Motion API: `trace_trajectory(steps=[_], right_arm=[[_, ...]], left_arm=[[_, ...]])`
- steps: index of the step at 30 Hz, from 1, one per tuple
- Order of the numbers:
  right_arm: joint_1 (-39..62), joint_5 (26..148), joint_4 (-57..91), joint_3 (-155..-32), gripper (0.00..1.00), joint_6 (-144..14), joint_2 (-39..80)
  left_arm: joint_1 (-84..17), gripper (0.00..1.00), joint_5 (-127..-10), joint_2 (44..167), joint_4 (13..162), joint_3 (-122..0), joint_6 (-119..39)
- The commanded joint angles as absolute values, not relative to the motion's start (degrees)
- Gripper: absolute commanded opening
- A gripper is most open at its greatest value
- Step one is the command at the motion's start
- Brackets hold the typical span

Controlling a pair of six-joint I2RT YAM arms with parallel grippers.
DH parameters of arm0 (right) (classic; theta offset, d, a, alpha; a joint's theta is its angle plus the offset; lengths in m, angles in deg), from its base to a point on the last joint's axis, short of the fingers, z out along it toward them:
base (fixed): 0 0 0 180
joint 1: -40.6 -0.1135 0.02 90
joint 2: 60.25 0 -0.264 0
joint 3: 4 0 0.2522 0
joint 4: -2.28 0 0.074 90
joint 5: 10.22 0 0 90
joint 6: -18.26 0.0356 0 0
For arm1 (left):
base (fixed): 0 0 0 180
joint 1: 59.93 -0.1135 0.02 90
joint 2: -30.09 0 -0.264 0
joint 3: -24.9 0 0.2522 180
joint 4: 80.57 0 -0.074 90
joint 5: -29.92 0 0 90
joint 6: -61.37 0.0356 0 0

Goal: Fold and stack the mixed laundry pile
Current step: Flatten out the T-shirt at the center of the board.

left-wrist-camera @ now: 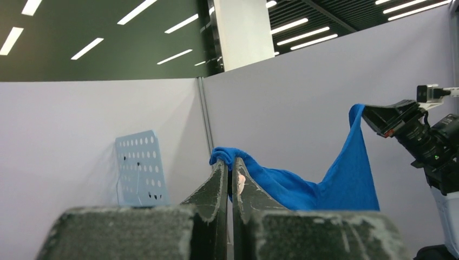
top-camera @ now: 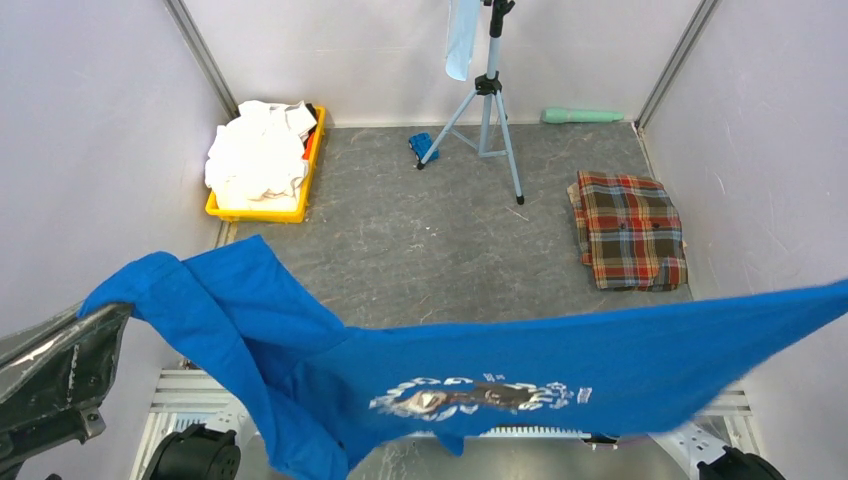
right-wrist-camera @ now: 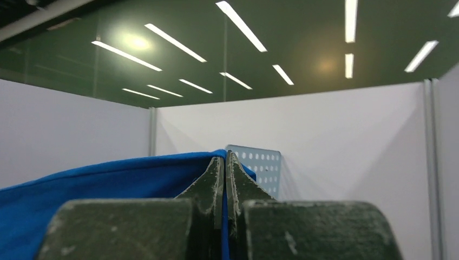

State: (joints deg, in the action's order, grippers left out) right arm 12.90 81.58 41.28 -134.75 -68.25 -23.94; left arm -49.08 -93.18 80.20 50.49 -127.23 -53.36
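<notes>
A royal-blue T-shirt [top-camera: 480, 365] with a chest graphic hangs stretched in the air, close under the top camera. My left gripper [top-camera: 118, 312] is shut on one end of it at the left; in the left wrist view the blue cloth [left-wrist-camera: 281, 181] bunches over the closed fingertips [left-wrist-camera: 223, 172]. My right gripper [right-wrist-camera: 224, 158] is shut on the other end, with a blue edge [right-wrist-camera: 135, 176] pinched between its jaws; it lies outside the top view. White shirts [top-camera: 258, 150] with black and orange pieces lie heaped in a yellow tray [top-camera: 255, 212]. A folded red-green plaid cloth [top-camera: 628, 230] lies on the table at the right.
A tripod [top-camera: 487, 100] stands at the back middle with a narrow pale-blue cloth [top-camera: 460, 40] hanging on it and a small bright-blue object [top-camera: 422, 145] at its foot. A green cylinder [top-camera: 582, 116] lies by the back wall. Grey partition walls enclose the table.
</notes>
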Motion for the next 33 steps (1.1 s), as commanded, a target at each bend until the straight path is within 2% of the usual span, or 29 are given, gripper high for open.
trace_trajectory(steps=[1,5,11,14,16,18,19,20,21,22,23,25,26,28,33], right_arm=[[16.06,69.13,46.47,-130.15,0.00,-68.44,-18.24],[18.22,58.89,44.95,-117.22,0.00,-70.98,-13.96],[18.29,49.73,32.36,-84.39,0.00,-64.53,-8.09],[18.27,49.44,23.83,-71.30,0.00,-60.51,-3.15],[18.29,47.08,20.34,-65.97,0.00,-58.03,1.40],[18.39,45.68,16.53,-62.62,0.00,-58.02,5.74],[18.42,44.92,13.89,-62.01,0.01,-58.05,8.27],[18.59,45.13,13.64,-62.43,0.08,-58.68,10.55],[18.56,44.99,14.67,-64.01,0.26,-59.07,13.41],[18.63,44.78,15.77,-65.28,0.37,-59.27,15.32],[18.70,44.70,15.87,-66.39,0.43,-59.74,16.26],[18.66,44.55,17.30,-66.97,0.58,-60.48,16.29],[18.68,44.49,16.95,-66.90,0.61,-60.94,15.66],[18.71,44.80,17.46,-67.30,0.63,-61.04,14.19],[18.35,53.61,17.82,-64.81,0.63,-59.22,10.36]], left_arm=[[-49.21,0.02,-90.33,87.10,53.42,-126.63,-58.08],[-49.20,0.02,-88.56,92.64,53.65,-119.69,-58.34],[-49.51,0.02,-85.04,99.83,57.60,-90.83,-56.02],[-50.41,0.02,-82.44,109.63,60.65,-79.48,-53.39],[-51.79,0.03,-82.73,120.34,59.99,-78.43,-51.62],[-53.13,0.13,-85.01,130.51,59.91,-79.59,-51.43],[-53.85,0.24,-85.97,135.13,60.05,-80.72,-52.14],[-54.53,0.43,-86.35,138.86,60.39,-81.28,-53.18],[-55.15,0.56,-86.36,141.18,60.41,-82.15,-54.26],[-55.33,0.66,-86.25,142.63,61.00,-82.30,-54.77],[-55.24,0.80,-85.14,142.96,61.53,-82.21,-55.05],[-55.19,0.96,-84.22,141.95,61.63,-82.12,-55.19],[-55.05,1.00,-83.29,141.08,61.40,-82.19,-54.74],[-54.62,1.00,-79.49,139.07,58.98,-82.99,-53.34],[-53.40,1.00,-71.48,136.15,51.81,-85.01,-49.61]])
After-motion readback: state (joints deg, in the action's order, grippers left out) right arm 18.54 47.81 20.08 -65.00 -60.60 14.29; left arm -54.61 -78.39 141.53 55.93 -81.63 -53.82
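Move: The board's centre, where the held T-shirt is going, lies about 35 cm ahead of the left gripper, 16 cm to its right and some 68 cm below. From the right gripper it is roughly 30 cm ahead, 27 cm left and equally far down. The folded plaid shirt is 33 cm ahead and 10 cm right of the right gripper; the nearest tripod foot, 41 cm ahead and 11 cm left. The yellow basket sits 52 cm ahead and 20 cm left of the left gripper. Fling the still-held T-shirt out and down over the board: swing the left gripper about 55 cm forward and well down, the right about 40 cm forward and well down, veering slightly left between tripod foot and plaid shirt. Tip both wrists to point down, open the left late in its drop and the right near the bottom to let go, then lift the left a little. ##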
